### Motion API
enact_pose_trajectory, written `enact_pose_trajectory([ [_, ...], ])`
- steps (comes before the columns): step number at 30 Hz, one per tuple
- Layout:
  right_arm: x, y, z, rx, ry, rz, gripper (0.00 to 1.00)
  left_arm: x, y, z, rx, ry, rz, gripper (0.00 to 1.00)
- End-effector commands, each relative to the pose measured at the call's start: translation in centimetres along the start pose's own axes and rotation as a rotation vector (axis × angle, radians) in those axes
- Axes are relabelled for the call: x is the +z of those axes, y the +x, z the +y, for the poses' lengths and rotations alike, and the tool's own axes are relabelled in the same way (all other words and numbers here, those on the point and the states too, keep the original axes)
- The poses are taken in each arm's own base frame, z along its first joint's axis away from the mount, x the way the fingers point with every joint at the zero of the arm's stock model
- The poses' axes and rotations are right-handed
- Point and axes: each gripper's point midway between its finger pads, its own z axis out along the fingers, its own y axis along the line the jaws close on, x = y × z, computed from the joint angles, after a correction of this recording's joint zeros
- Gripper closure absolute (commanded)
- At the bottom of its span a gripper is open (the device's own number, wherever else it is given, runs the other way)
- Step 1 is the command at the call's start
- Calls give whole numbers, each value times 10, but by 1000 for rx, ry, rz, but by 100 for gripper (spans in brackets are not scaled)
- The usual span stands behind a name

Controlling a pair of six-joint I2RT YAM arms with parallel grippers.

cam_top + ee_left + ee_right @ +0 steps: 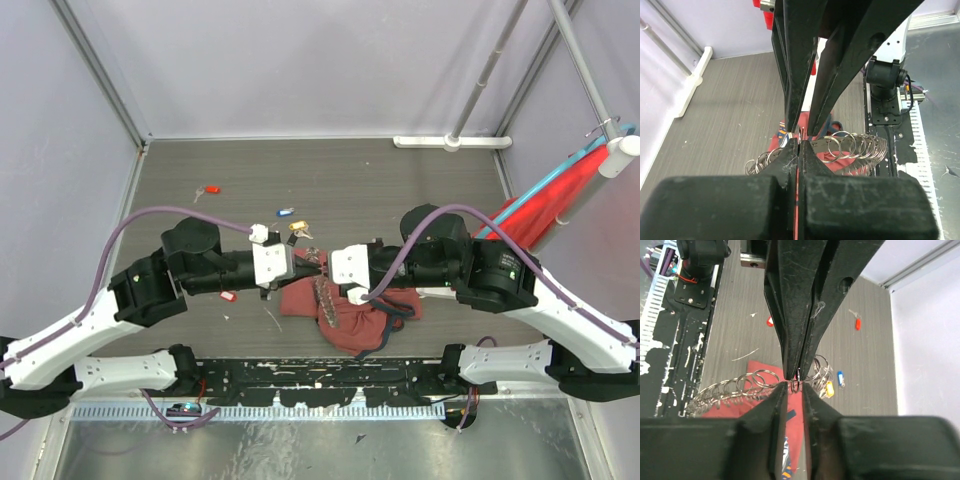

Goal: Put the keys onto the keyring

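The keyring (322,292), a wire loop strung with many small silvery rings (852,146), hangs in the air from my left gripper, above a dark-red cloth bag (350,318). Both grippers meet tip to tip just above it. My left gripper (306,263) (798,143) is shut, pinching one small ring of the keyring (796,385). My right gripper (327,268) (794,386) is slightly open, its fingertips either side of that same ring with a gap showing. Loose keys lie on the table: a blue one (286,212) (840,378), a yellow one (299,228) (829,388) and two red ones (210,189) (227,295).
A black perforated rail (320,378) runs along the near edge between the arm bases. Red cloth with blue poles (560,195) leans at the right wall. A white bar (450,142) lies at the back wall.
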Motion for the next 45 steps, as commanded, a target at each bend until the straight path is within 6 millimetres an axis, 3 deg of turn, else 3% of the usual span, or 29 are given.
enact_pose_trajectory([
  [1, -19, -40, -14, -41, 57, -154, 69, -12, -26, 6, -7, -49, -109, 100],
  [3, -25, -45, -13, -60, 63, -194, 63, -16, -28, 6, -16, -64, -139, 100],
  [7, -38, -51, -5, -120, 74, -273, 62, -25, -31, 4, -16, -86, -200, 100],
  [14, -42, -45, 12, -143, 54, -325, 63, -36, -36, -22, 59, 37, -261, 100],
  [16, -38, -42, 3, -32, 105, -321, 67, -36, -33, -22, 71, 30, -262, 100],
  [17, -38, -45, -14, 72, 197, -335, 72, -36, -31, -19, 70, 14, -256, 100],
  [18, -39, -38, -32, 197, 309, -313, 77, -36, -28, -16, 66, -5, -245, 100],
  [21, -41, -20, -52, 395, 453, -261, 80, -42, -22, -7, 23, -64, -202, 100],
  [25, -51, 15, -78, 674, 716, -203, 63, -48, -16, -9, -36, -68, -156, 100],
  [29, -55, 42, -86, 841, 882, -175, 54, -53, -8, -10, -96, -77, -99, 100],
  [32, -40, 55, -79, 874, 876, -133, 48, -57, -6, -6, -137, -104, -73, 100],
  [37, -8, 72, -73, 925, 859, -38, 49, -62, -6, -3, -199, -139, -47, 100],
  [39, -4, 91, -80, 997, 923, 10, 50, -65, -5, 1, -222, -165, -29, 100],
  [40, -2, 112, -93, 1049, 944, 42, 50, -67, -3, 5, -234, -191, -18, 100],
  [45, 46, 178, -110, 1308, 767, 100, 50, -74, 10, 7, -251, -229, 37, 100],
])
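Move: The yellow-tagged key lies about 20 cm ahead of the right hand, some 5 cm to its left and roughly 37 cm below. Close by, the black-tagged key is about 3 cm nearer and 2 cm left of it, the blue tag some 4 cm farther out and 3 cm left of it, and the red cloth's middle about 17 cm nearer and 12 cm right of it. From the left hand, the yellow-tagged key is likewise about 20 cm ahead, 5 cm left and 37 cm below. The right fingers open to about half and come free of the keyring, the hand backing off a few centimetres back, up and to its right before swinging forward some 20 cm and sinking over 10 cm towards the yellow and black keys, turning clockwise and tipping its fingers downward. Meanwhile the left hand keeps the keyring pinched in its shut fingers and draws it about 6 cm left, away from the right hand, dipping back briefly and turning slightly counter-clockwise. ##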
